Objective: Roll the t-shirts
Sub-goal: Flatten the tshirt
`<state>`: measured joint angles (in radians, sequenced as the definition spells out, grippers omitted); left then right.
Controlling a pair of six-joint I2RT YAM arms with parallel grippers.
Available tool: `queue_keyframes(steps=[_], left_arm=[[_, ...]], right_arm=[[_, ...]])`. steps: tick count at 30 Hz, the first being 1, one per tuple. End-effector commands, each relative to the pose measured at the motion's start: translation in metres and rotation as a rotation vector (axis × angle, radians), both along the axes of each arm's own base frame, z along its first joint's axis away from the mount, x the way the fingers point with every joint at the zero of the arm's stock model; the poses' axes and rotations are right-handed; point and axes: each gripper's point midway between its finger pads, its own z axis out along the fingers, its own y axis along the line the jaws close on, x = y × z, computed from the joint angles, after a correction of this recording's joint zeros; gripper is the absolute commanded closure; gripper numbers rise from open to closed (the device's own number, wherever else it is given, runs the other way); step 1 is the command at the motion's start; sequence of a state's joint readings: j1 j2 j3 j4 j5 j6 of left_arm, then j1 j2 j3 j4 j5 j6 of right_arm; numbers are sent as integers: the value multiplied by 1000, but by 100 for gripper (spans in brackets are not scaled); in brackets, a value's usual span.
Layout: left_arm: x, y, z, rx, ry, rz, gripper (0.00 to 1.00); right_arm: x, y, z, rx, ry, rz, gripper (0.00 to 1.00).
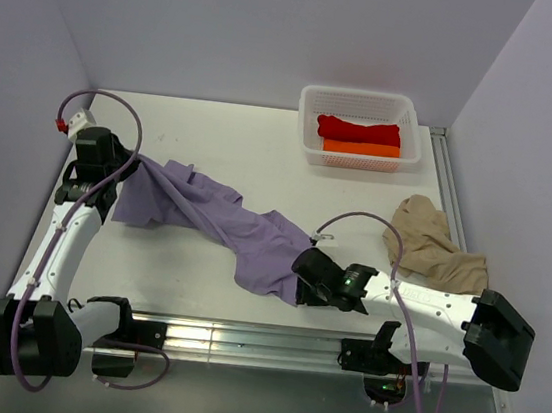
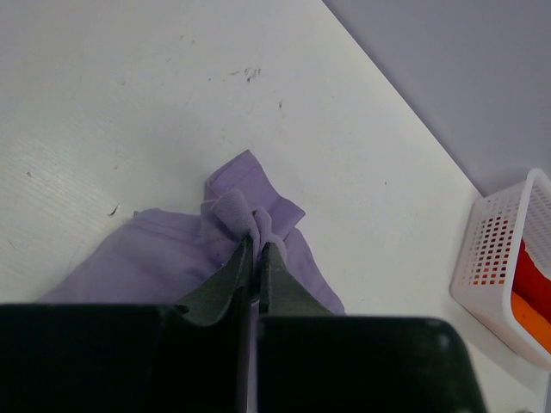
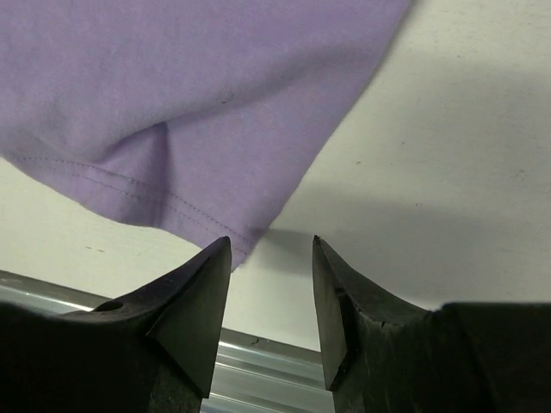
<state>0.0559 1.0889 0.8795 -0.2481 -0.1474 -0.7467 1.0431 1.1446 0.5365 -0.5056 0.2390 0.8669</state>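
Note:
A lavender purple t-shirt (image 1: 223,225) lies stretched across the table from the left to the middle front. My left gripper (image 1: 132,164) is shut on a bunched edge of it (image 2: 254,219) at its left end. My right gripper (image 1: 296,292) is open at the shirt's near right corner; its hem (image 3: 172,202) lies just beyond the left fingertip (image 3: 219,254), nothing between the jaws. A beige tan t-shirt (image 1: 428,243) lies crumpled at the right. A red shirt (image 1: 359,130) and an orange shirt (image 1: 361,148) lie rolled in the basket.
The white mesh basket (image 1: 310,120) stands at the back right and shows in the left wrist view (image 2: 495,258). A metal rail (image 1: 239,343) runs along the table's near edge. Purple walls enclose the table on three sides.

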Motion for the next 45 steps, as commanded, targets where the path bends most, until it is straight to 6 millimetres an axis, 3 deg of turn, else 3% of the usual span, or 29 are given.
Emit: queue_keyframes(steps=[1,12,18,20,21,24,27,31,38,41,42,44,45], left_arm=[[7,3,37,6,-121,14,100],[3,3,39,10,-126,12,100],[3,3,37,10,-118,12,100],[2,3,37,10,-121,11,100],[2,2,36,11,-120,9,100],[1,2,35,12,-119,8,99],[0,1,34,7,-118,1,100],[-4,-5,26,-12,-108,-22,99],[-23,-16,16,-32,-122,-64,92],[-35,-16,3,-22,-103,-67,74],[-38,-15,-1,-17,-92,-63,53],[-47,-12,-10,-6,-54,-41,31],[-49,-11,-13,-5,-42,-37,27]], right_arm=[[2,14,3,59,-2,-6,49],[-17,26,-11,98,64,6,48],[-21,18,-27,-19,75,-6,50],[-20,16,-30,-45,72,-15,66],[-18,17,-29,-43,68,-19,78],[-13,17,-23,-40,38,-42,97],[-2,16,3,-3,-27,-79,100],[17,5,61,93,-151,-158,100],[55,-39,142,255,-366,-352,100],[73,-66,170,283,-452,-432,100],[82,-78,184,302,-491,-487,100],[91,-94,197,293,-534,-536,100],[95,-100,207,302,-563,-566,100]])
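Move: Right beside the half-open right fingers lies the purple t-shirt's near right corner, about 4 cm to the left, 1 cm back and 2 cm down. The basket stands some 50 cm ahead and 14 cm to the right of this hand, the tan t-shirt roughly 20 cm ahead and 35 cm to the right. The left hand holds the shirt's raised left end; that corner lies about 42 cm right, 24 cm back and 20 cm below. Sliding about 4 cm left and slightly down, the right hand shuts its fingers on the near right corner of the purple shirt, then swings it up nearly 20 cm, rightward and forward, tilting up and turning clockwise. The left hand holds its end almost still at first, then eases back and a little down, opening to let go. ##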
